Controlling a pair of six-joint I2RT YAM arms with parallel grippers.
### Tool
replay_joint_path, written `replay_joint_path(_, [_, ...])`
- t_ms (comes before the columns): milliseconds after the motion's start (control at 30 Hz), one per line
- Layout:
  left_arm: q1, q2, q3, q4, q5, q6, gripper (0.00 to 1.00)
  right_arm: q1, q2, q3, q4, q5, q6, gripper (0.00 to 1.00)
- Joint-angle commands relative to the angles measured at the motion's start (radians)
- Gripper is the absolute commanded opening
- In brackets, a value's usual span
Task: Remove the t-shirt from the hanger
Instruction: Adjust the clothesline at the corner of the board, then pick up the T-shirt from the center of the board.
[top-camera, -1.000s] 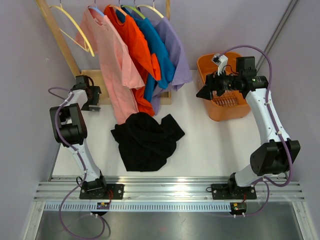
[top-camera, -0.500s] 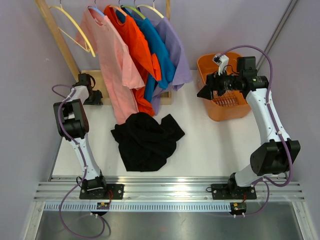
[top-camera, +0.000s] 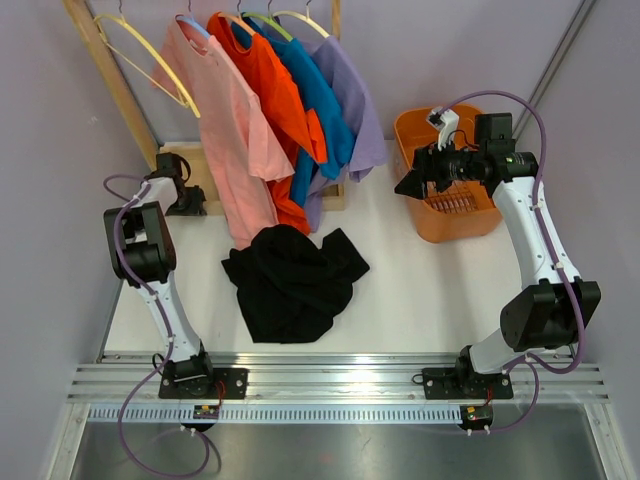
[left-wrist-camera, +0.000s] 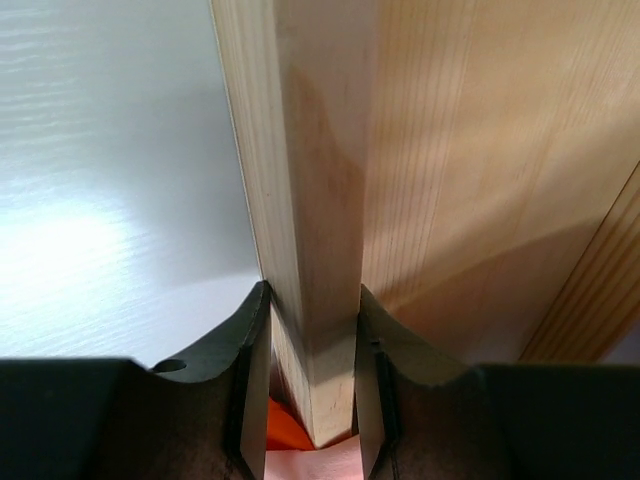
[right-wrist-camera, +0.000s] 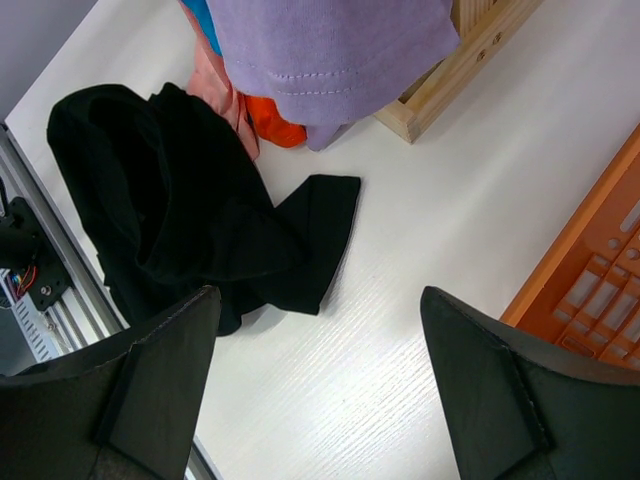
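Several t-shirts hang on hangers from a wooden rack (top-camera: 115, 90): pink (top-camera: 225, 120), orange (top-camera: 275, 90), blue (top-camera: 318, 105) and purple (top-camera: 352, 100). A black t-shirt (top-camera: 295, 280) lies crumpled on the table, also in the right wrist view (right-wrist-camera: 180, 220). An empty yellow hanger (top-camera: 150, 60) hangs at the rack's left. My left gripper (top-camera: 183, 195) is at the rack's foot, shut on a wooden bar (left-wrist-camera: 305, 250), one finger (left-wrist-camera: 245, 350) on each side. My right gripper (top-camera: 410, 185) is open and empty in the air, between the purple shirt and the basket.
An orange basket (top-camera: 445, 215) stands at the right, its rim in the right wrist view (right-wrist-camera: 600, 290). The rack's wooden base (right-wrist-camera: 460, 70) lies under the purple shirt's hem (right-wrist-camera: 330, 50). Walls close in on the left, back and right.
My left arm has turned and drawn in at the rack's foot. The rack and its shirts have shifted slightly. The right arm has barely moved.
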Motion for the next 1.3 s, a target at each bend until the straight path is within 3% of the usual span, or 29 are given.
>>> replay_joint_path(0, [-0.004,-0.074,-0.093,-0.021,0.033,0.017,0.14,-0.007,-0.030,0.015,0.043,-0.010,0.014,0.89])
replay_joint_path(300, [-0.015,-0.151,-0.194,0.042,0.073,0.040,0.16,-0.005,-0.045,0.007,0.049,-0.036,0.014,0.89])
replay_joint_path(367, [-0.013,-0.153,-0.177,0.042,0.090,0.056,0.31,-0.005,-0.050,0.009,0.038,-0.045,0.006,0.89])
replay_joint_path(400, [-0.012,-0.154,-0.163,0.047,0.096,0.063,0.49,-0.007,-0.050,0.010,0.029,-0.061,-0.015,0.89])
replay_joint_path(533, [-0.010,-0.196,-0.117,0.067,0.125,0.092,0.80,-0.005,-0.062,0.012,-0.046,-0.143,-0.127,0.89])
replay_joint_path(633, [-0.009,-0.268,-0.117,0.096,0.148,0.131,0.91,-0.004,-0.068,0.013,-0.158,-0.246,-0.292,0.90])
replay_joint_path(733, [-0.010,-0.369,-0.143,0.108,0.155,0.206,0.97,0.001,-0.065,0.021,-0.320,-0.347,-0.527,0.91])
replay_joint_path(800, [-0.010,-0.439,-0.214,0.137,0.168,0.267,0.99,0.019,-0.056,0.029,-0.513,-0.412,-0.796,0.91])
replay_joint_path(900, [-0.013,-0.608,-0.365,0.183,0.168,0.368,0.99,0.079,-0.033,0.027,-0.659,-0.415,-0.975,0.91])
replay_joint_path(1033, [-0.039,-0.811,-0.571,0.220,0.245,0.508,0.99,0.151,-0.013,0.004,-0.657,-0.383,-0.974,0.91])
replay_joint_path(1133, [-0.128,-0.918,-0.668,0.196,0.288,0.594,0.99,0.199,-0.010,-0.008,-0.585,-0.351,-0.899,0.91])
replay_joint_path(1267, [-0.336,-1.062,-0.771,0.235,0.306,0.625,0.99,0.229,0.003,-0.008,-0.500,-0.306,-0.792,0.91])
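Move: At the front left corner of the wooden board, the left hand already has the front rail between its fingers. The pink t-shirt's hem hangs about 15 cm to the right and 7 cm back, at nearly rail height; the black t-shirt lies on the table, roughly 27 cm right, 22 cm back and 3 cm lower. From the right hand the black t-shirt is some 28 cm left, 10 cm back and 27 cm below; the basket is about 12 cm ahead, 13 cm right and 20 cm below. Dragging the board's corner back about 3.5 cm and slightly right, the left hand then opens wide, lets go of the rail, rises some 16 cm and swings back and right towards the black t-shirt, sinking a little at the end. The right hand, still open, sweeps about 13 cm back and 8 cm left towards the same shirt, turning some 45 degrees counter-clockwise. ##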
